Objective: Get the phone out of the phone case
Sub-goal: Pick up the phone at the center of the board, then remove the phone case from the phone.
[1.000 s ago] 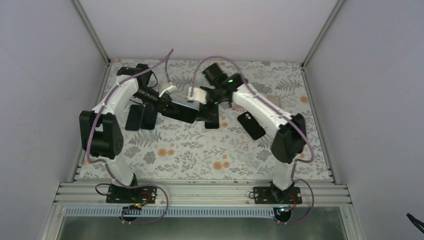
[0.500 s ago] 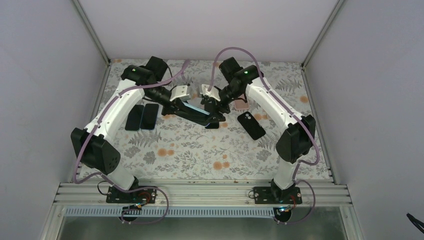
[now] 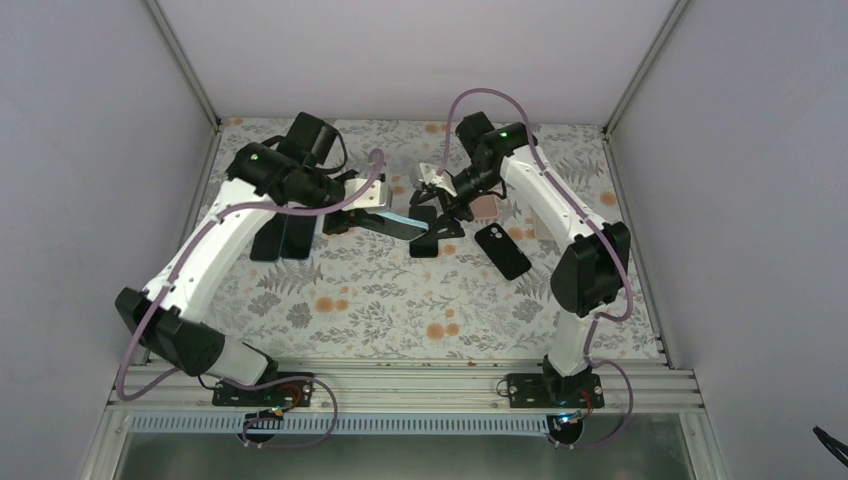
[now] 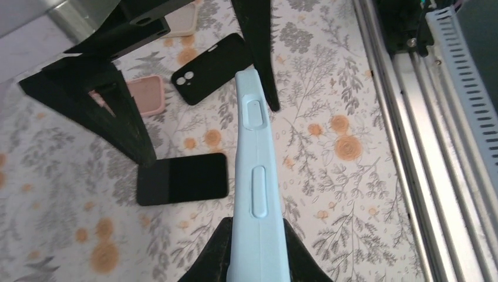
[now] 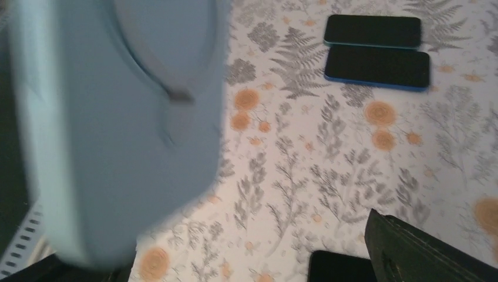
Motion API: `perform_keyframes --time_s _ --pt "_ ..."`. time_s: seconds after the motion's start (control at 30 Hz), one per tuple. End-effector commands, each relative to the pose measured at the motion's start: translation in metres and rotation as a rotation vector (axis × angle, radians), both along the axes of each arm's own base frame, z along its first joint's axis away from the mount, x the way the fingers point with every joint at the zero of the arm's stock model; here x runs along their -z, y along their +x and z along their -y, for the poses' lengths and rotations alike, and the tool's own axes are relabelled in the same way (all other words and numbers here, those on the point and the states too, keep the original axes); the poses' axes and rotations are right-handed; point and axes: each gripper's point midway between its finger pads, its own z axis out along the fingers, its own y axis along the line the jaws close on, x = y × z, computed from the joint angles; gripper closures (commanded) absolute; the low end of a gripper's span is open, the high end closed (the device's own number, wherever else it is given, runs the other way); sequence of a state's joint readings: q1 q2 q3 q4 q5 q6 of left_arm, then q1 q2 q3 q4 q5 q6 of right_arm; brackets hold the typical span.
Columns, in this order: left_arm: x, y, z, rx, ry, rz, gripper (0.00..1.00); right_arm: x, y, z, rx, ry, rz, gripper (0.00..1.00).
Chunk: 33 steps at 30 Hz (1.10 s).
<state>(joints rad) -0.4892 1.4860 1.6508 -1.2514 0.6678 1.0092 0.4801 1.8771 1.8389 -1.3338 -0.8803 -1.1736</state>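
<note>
My left gripper (image 4: 255,228) is shut on a light-blue phone case (image 4: 257,170), which I see edge-on with its side buttons up. The phone's black screen shows from above; it sits in the case. From above, the case (image 3: 398,222) hangs over the middle of the table, held at its left end by the left gripper (image 3: 372,203). My right gripper (image 3: 440,208) is open, and the case's far end lies between its black fingers (image 4: 111,108). In the right wrist view the case (image 5: 117,123) is a blurred mass at the left, and the right gripper (image 5: 246,258) holds nothing.
Two dark phones (image 3: 283,235) lie side by side at the left. A black phone (image 3: 425,246) lies under the grippers. A black case (image 3: 502,250) and a pink case (image 3: 487,207) lie at the right. The rail (image 3: 400,385) runs along the near edge.
My left arm has stretched out and carried the case higher and toward the right. The right gripper has drawn back to the right, still open. The left grip has not changed.
</note>
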Motion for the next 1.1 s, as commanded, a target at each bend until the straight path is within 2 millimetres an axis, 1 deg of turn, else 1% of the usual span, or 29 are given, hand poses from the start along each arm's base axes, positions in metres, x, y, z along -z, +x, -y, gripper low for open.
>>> perform_keyframes --time_s 0.0,0.07,0.1,0.13,0.17,0.2,0.23,0.27,0.3,0.37,0.47,0.5,0.53,0.63,0.67,0.7,0.77,0.9,1.07 --pt "-0.03 -0.054 -0.011 0.079 -0.067 0.001 0.98 0.016 0.041 0.026 0.044 -0.007 0.093 0.0" --pt "-0.025 -0.061 -0.015 0.081 -0.06 -0.006 0.98 0.019 0.048 0.033 0.06 -0.016 0.095 0.0" --pt "-0.022 -0.063 -0.016 0.082 -0.057 -0.014 0.98 0.021 0.056 0.038 0.082 -0.028 0.096 0.0" --pt "-0.019 -0.065 -0.016 0.083 -0.057 -0.025 0.98 0.022 0.066 0.039 0.116 -0.036 0.083 0.01" --pt "-0.018 -0.067 -0.015 0.087 -0.061 -0.038 0.98 0.02 0.081 0.043 0.166 -0.034 0.062 0.02" --pt "-0.016 -0.068 -0.014 0.092 -0.064 -0.053 0.98 0.014 0.092 0.045 0.2 -0.017 0.05 0.02" --pt "-0.015 -0.068 -0.013 0.095 -0.064 -0.058 0.98 0.011 0.097 0.047 0.21 0.002 0.048 0.02" --pt "-0.013 -0.066 -0.013 0.091 -0.057 -0.06 0.98 0.01 0.094 0.048 0.199 0.008 0.058 0.02" --pt "-0.01 -0.063 -0.014 0.09 -0.043 -0.052 0.98 0.011 0.087 0.048 0.179 0.006 0.069 0.01" --pt "-0.005 -0.058 -0.015 0.084 -0.019 -0.042 0.98 0.012 0.067 0.047 0.14 -0.004 0.076 0.0" --pt "-0.003 -0.052 -0.012 0.079 -0.015 -0.053 0.98 0.014 0.024 0.04 0.073 -0.019 0.064 0.0" --pt "-0.004 -0.051 -0.01 0.079 -0.018 -0.056 0.98 0.011 0.009 0.036 0.051 -0.013 0.059 0.0" --pt "-0.005 -0.049 -0.009 0.078 -0.021 -0.055 0.98 0.007 -0.005 0.033 0.031 0.004 0.051 0.0" --pt "-0.004 -0.047 -0.008 0.075 -0.018 -0.056 0.98 -0.018 -0.035 0.026 -0.002 0.087 0.037 0.01" --pt "-0.003 -0.046 -0.008 0.073 -0.016 -0.059 0.98 -0.031 -0.044 0.024 -0.011 0.117 0.046 0.01" --pt "-0.003 -0.046 -0.008 0.07 -0.013 -0.062 0.98 -0.036 -0.05 0.022 -0.02 0.131 0.043 0.01" --pt "-0.002 -0.046 -0.008 0.068 -0.016 -0.066 0.98 -0.039 -0.058 0.015 -0.034 0.136 0.034 0.01" --pt "-0.006 -0.046 -0.008 0.064 -0.026 -0.057 0.98 -0.035 -0.059 0.005 -0.031 0.135 0.024 0.02" --pt "-0.008 -0.044 -0.008 0.053 -0.028 -0.051 0.98 -0.032 -0.072 -0.004 -0.088 0.132 -0.017 0.02"
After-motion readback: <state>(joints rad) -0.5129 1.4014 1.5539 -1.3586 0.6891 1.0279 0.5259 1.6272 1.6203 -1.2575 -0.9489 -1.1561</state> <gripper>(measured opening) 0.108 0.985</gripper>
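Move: In the left hand's shut fingers already, the blue-cased phone has its middle about 4 cm right of that hand and 4 cm below it. From the open right hand, that middle lies roughly 6 cm left, 4 cm back and 2 cm up. The loose black phone lies on the table 8 cm ahead, 3 cm left and some 22 cm below the right hand; the black case is 17 cm right, 3 cm ahead, equally low. Coming clear of the cased phone's free end, the right hand swings about 9 cm forward, drifting right and dipping, then turns back some 15 cm and rises about 7, its fingers staying wide open. Meanwhile the left hand draws the cased phone about 6 cm back with a slight rise, eases down and a little forward, and holds it there. ##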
